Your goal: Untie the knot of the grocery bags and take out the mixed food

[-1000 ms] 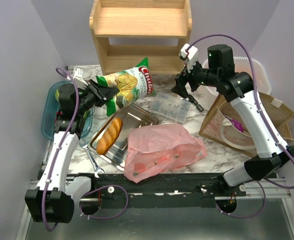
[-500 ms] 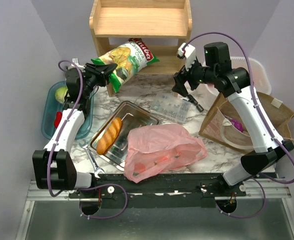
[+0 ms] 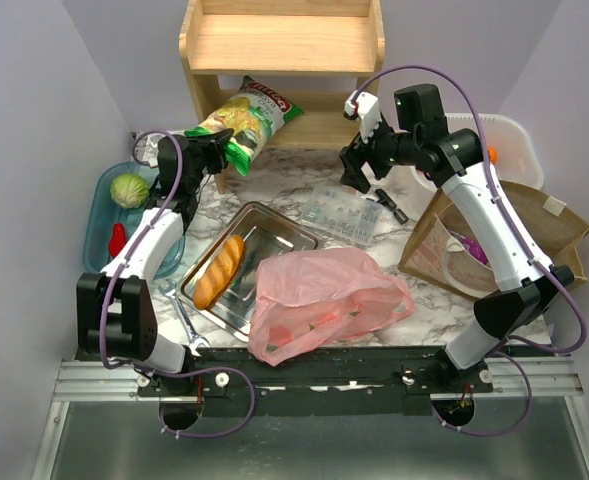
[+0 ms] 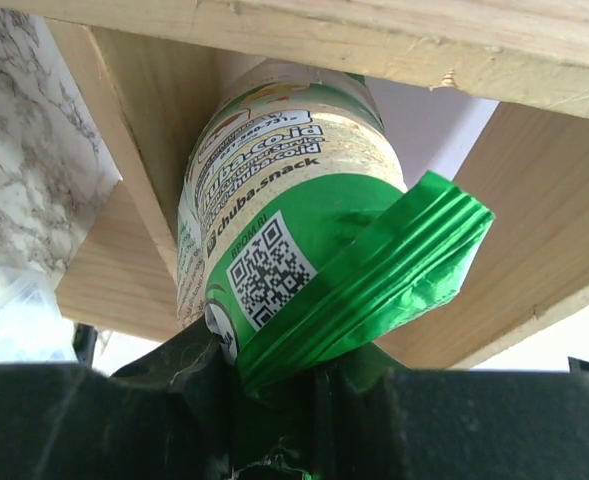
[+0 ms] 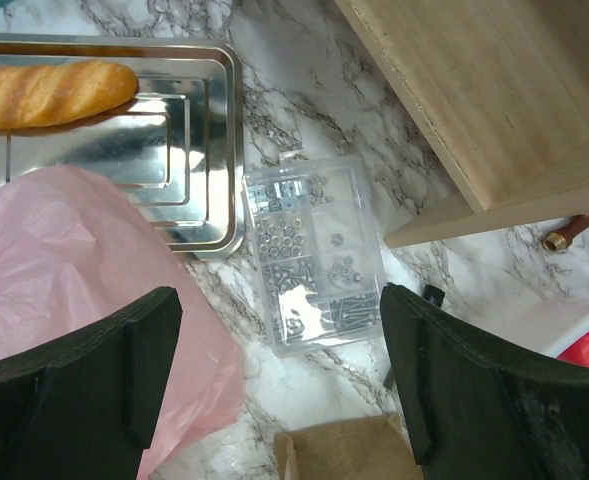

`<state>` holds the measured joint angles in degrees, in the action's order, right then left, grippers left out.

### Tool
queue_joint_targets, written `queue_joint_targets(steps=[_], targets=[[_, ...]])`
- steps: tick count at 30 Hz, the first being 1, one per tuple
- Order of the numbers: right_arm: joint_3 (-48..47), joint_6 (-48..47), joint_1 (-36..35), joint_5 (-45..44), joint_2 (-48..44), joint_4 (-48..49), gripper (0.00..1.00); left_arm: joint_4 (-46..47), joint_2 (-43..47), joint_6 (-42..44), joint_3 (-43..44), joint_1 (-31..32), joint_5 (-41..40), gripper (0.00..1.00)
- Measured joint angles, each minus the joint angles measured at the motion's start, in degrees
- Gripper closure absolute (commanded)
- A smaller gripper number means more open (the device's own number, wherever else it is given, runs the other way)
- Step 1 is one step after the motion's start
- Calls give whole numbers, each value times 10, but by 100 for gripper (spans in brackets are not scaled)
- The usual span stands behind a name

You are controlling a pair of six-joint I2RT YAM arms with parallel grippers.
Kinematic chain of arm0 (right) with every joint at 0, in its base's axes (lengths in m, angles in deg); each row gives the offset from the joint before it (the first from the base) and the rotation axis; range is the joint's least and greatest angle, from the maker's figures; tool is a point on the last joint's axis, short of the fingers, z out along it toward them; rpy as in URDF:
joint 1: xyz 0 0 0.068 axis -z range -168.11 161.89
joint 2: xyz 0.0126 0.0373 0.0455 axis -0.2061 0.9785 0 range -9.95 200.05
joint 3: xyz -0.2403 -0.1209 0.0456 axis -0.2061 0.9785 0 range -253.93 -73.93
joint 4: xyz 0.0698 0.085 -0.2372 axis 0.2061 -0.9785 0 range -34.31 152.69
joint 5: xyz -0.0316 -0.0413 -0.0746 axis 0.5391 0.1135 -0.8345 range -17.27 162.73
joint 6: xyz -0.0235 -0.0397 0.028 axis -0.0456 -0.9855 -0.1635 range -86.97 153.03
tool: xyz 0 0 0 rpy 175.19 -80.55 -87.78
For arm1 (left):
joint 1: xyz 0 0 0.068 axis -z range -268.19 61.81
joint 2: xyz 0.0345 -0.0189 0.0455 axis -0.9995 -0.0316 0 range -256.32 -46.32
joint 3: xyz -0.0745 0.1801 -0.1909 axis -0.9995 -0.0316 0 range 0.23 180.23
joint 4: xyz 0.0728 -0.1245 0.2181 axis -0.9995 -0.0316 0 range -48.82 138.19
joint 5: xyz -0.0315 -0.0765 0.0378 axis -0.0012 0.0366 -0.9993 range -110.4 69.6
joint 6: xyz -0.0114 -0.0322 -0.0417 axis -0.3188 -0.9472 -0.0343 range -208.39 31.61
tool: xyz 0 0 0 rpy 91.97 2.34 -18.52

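The pink grocery bag [image 3: 324,295] lies crumpled at the table's front, right of the steel tray [image 3: 274,222]; red shapes show through it, and its knot is not discernible. My left gripper [image 3: 217,152] is shut on the green crimped end of the yellow-green crisp packet [image 3: 246,115], which leans into the wooden shelf's lower compartment; the left wrist view shows the packet [image 4: 294,220] pinched at the gripper [image 4: 309,385]. My right gripper [image 3: 359,170] hangs open and empty above the clear screw box [image 5: 314,255], the gripper [image 5: 279,390] beside the pink bag [image 5: 64,270].
A wooden shelf [image 3: 284,60] stands at the back. The blue bin [image 3: 96,225] at left holds a cabbage [image 3: 129,188] and a red pepper [image 3: 117,238]. A bread loaf [image 3: 220,270] lies in the tray. A brown paper bag [image 3: 534,225] and white bin [image 3: 514,135] stand right; a wrench [image 3: 187,322] lies front left.
My left arm has carried the crisp packet back from above the tray into the shelf's lower compartment. My right gripper has drifted slightly left, still open.
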<state>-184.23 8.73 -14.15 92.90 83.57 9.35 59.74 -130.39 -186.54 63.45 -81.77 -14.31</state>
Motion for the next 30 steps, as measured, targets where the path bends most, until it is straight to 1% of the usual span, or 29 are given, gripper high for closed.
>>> queue_joint_targets(steps=[3,5,6,7,14,16,17,18,21,23,27,30], targets=[[0,-2,0,0,1,0,12,6,-10,-13,0,14,-28,100],[-1,-3,0,0,1,-1,12,9,-22,-26,5,24,-46,96],[-1,-4,0,0,1,-2,12,10,-31,-33,11,30,-58,88],[-1,-4,0,0,1,-3,12,11,-36,-36,16,32,-64,75],[0,-4,0,-6,0,-8,12,14,-75,-50,45,46,-93,41],[1,-4,0,-9,-1,-8,12,14,-78,-46,45,49,-98,28],[2,-4,0,-11,-2,-9,12,14,-78,-42,44,50,-100,12],[2,-4,0,-12,-2,-9,12,15,-78,-41,43,50,-101,2],[2,-3,0,-14,-4,-10,12,20,-75,-33,27,52,-101,2],[3,-2,0,-15,-7,-11,12,19,-63,-26,-1,50,-99,2],[10,-3,0,-16,-15,-13,12,17,-14,-12,-64,45,-97,2],[14,-3,0,-16,-21,-13,13,20,39,6,-119,44,-98,2]])
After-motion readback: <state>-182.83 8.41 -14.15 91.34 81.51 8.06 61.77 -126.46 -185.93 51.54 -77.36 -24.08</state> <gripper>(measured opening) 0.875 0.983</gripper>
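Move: The lower shelf of the wooden rack, where the snack bag already reaches in from the left fingers, has its middle about 9 cm ahead, 14 cm to the right and 5 cm below the left hand. The rack's left side panel stands roughly 8 cm ahead and 4 cm to the left. Well below, the metal tray lies some 20 cm back and 5 cm right. From the right hand, the shelf's middle is about 20 cm ahead, 16 cm left and 6 cm below. The snack bag, still pinched by its near end, is eased about 3.5 cm farther forward onto the lower shelf by the left hand, drifting a little right and down. The fingers then spread wide and let go of the bag; the empty hand sinks another 4 cm and backs off some 6 cm towards its base. ##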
